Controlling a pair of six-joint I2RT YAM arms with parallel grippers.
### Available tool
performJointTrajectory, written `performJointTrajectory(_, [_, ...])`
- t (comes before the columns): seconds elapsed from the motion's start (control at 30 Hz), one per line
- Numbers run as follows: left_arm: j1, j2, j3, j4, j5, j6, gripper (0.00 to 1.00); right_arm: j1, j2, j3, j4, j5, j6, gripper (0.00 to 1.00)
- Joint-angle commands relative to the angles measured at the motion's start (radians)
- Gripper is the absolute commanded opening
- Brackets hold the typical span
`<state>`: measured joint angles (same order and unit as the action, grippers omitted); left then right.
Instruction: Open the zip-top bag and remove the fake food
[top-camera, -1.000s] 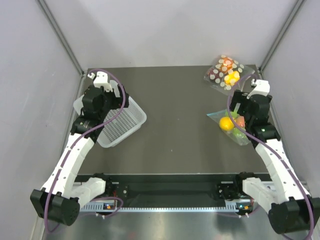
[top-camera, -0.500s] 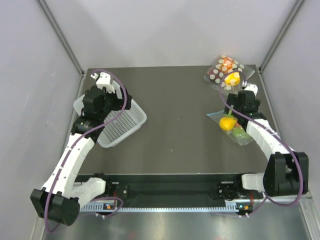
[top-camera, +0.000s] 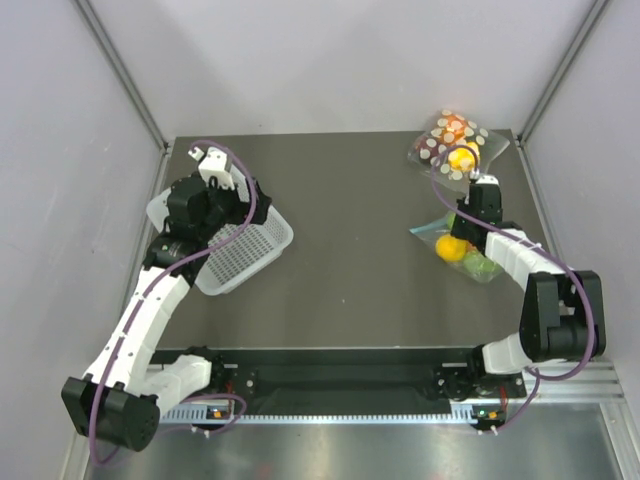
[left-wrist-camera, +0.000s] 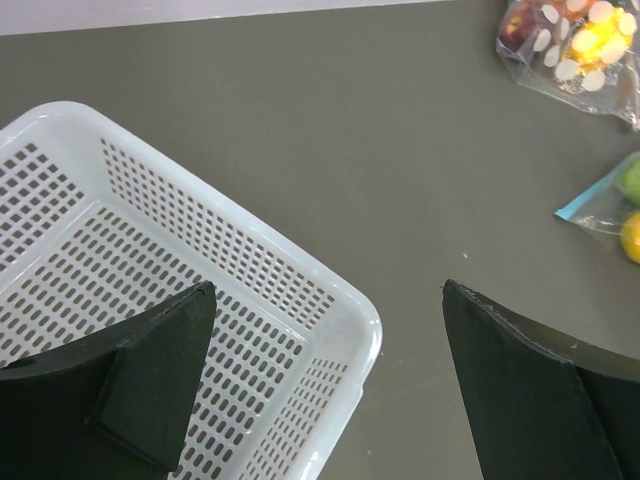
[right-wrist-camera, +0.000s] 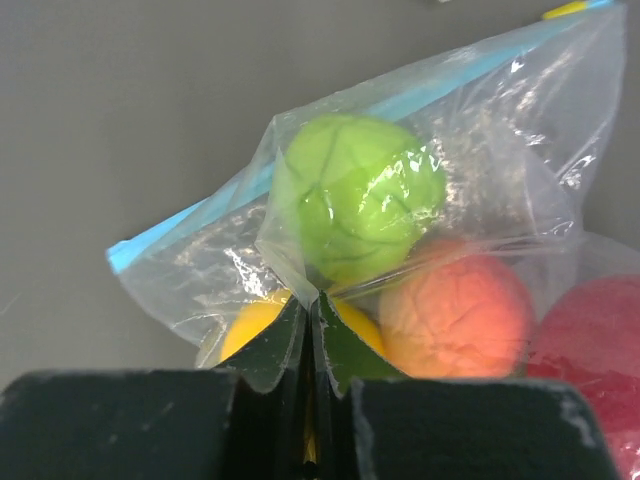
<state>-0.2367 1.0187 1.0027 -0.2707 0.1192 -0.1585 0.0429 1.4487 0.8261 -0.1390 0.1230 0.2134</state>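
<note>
The clear zip-top bag (right-wrist-camera: 500, 130) with its teal-blue zip strip (right-wrist-camera: 200, 215) lies at the table's right (top-camera: 462, 245) and shows far right in the left wrist view (left-wrist-camera: 608, 205). Inside it is the fake food: a green fruit (right-wrist-camera: 362, 195), a peach-orange one (right-wrist-camera: 455, 308), a yellow one (right-wrist-camera: 250, 325) and a red one (right-wrist-camera: 590, 335). My right gripper (right-wrist-camera: 313, 305) is shut on a pinched fold of the bag's plastic, just under the green fruit. High over the basket's corner, my left gripper (left-wrist-camera: 325, 380) stands wide open, holding nothing.
A white perforated basket (top-camera: 262, 238) sits at the left (left-wrist-camera: 330, 310). A polka-dot bag (top-camera: 450, 143) holding yellow and orange pieces lies at the back right (left-wrist-camera: 575, 45), just behind the right gripper. Grey walls close in both sides.
The right arm swung inward and lowered its gripper onto the zip-top bag, then shut on the plastic. The left arm barely moved.
</note>
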Motion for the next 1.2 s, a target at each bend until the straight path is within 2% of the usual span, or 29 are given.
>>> performJointTrajectory(0.0, [-0.012,0.003,-0.012,0.048,0.072,-0.006,1.00,-0.011,-0.030,0.007,0.030,-0.181,0.011,0.00])
performJointTrajectory(0.2, [-0.133,0.064,-0.019,0.091,0.079,-0.032,0.99,0.096,-0.129,-0.033,0.081,-0.373,-0.031,0.00])
performJointTrajectory(0.27, [-0.185,0.087,-0.048,0.160,0.111,-0.056,1.00,0.139,-0.169,-0.060,0.131,-0.471,-0.042,0.00])
performJointTrajectory(0.33, [-0.203,0.103,-0.097,0.227,0.198,-0.097,1.00,0.158,-0.191,-0.077,0.195,-0.564,-0.045,0.00])
performJointTrajectory(0.37, [-0.210,0.107,-0.114,0.320,0.229,-0.114,1.00,0.169,-0.204,-0.091,0.213,-0.671,-0.046,0.00])
performJointTrajectory(0.43, [-0.211,0.119,-0.163,0.393,0.314,-0.159,1.00,0.173,-0.212,-0.102,0.264,-0.768,-0.049,0.00])
performJointTrajectory(0.47, [-0.213,0.123,-0.177,0.445,0.344,-0.171,1.00,0.173,-0.224,-0.117,0.285,-0.868,-0.049,0.00])
performJointTrajectory(0.53, [-0.213,0.136,-0.209,0.488,0.393,-0.206,1.00,0.175,-0.235,-0.134,0.334,-0.951,-0.039,0.00])
performJointTrajectory(0.63, [-0.216,0.167,-0.263,0.588,0.474,-0.287,0.99,0.175,-0.269,-0.194,0.461,-1.078,0.035,0.00])
performJointTrajectory(0.67, [-0.217,0.176,-0.282,0.635,0.494,-0.318,0.99,0.175,-0.274,-0.205,0.555,-1.129,0.064,0.00])
performJointTrajectory(0.7, [-0.222,0.187,-0.297,0.675,0.519,-0.347,1.00,0.175,-0.278,-0.218,0.602,-1.148,0.126,0.00])
performJointTrajectory(0.73, [-0.233,0.211,-0.324,0.750,0.534,-0.393,0.96,0.176,-0.287,-0.240,0.655,-1.161,0.159,0.00])
performJointTrajectory(0.9, [-0.303,0.283,-0.345,0.840,0.550,-0.460,0.90,0.175,-0.289,-0.286,0.999,-1.230,0.393,0.00])
performJointTrajectory(0.93, [-0.315,0.309,-0.343,0.861,0.553,-0.475,0.89,0.175,-0.284,-0.292,1.031,-1.235,0.417,0.00])
performJointTrajectory(1.0, [-0.334,0.328,-0.345,0.883,0.556,-0.505,0.81,0.175,-0.278,-0.297,1.105,-1.243,0.470,0.00])
performJointTrajectory(1.1, [-0.340,0.354,-0.354,0.926,0.560,-0.538,0.68,0.175,-0.264,-0.301,1.139,-1.244,0.503,0.00])
performJointTrajectory(1.17, [-0.345,0.365,-0.360,0.959,0.560,-0.570,0.63,0.175,-0.254,-0.308,1.164,-1.244,0.512,0.00])
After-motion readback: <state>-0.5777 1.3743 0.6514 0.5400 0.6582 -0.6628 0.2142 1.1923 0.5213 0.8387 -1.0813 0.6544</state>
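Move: The bag with the fruit is already pinched in the right gripper; the bag's middle lies about 2 cm back, 3 cm right and 4 cm below that hand. From the left hand, the bag's blue zip edge lies roughly 45 cm right, 9 cm ahead and 24 cm down. The tray's middle is some 14 cm left and 7 cm ahead of the left hand, 25 cm below it. The dotted bag lies about 24 cm ahead of the right hand, 1 cm right and 5 cm lower. Keep the right gripper shut on the bag and swing it about 22 cm left, lifting some 16 cm and drawing back 13, while turning it counter-clockwise and tilting its tips up. Bring the left gripper right about 20 cm, down and back some 10, turning clockwise to meet the zip edge, and start closing its wide-open fingers near the end. ##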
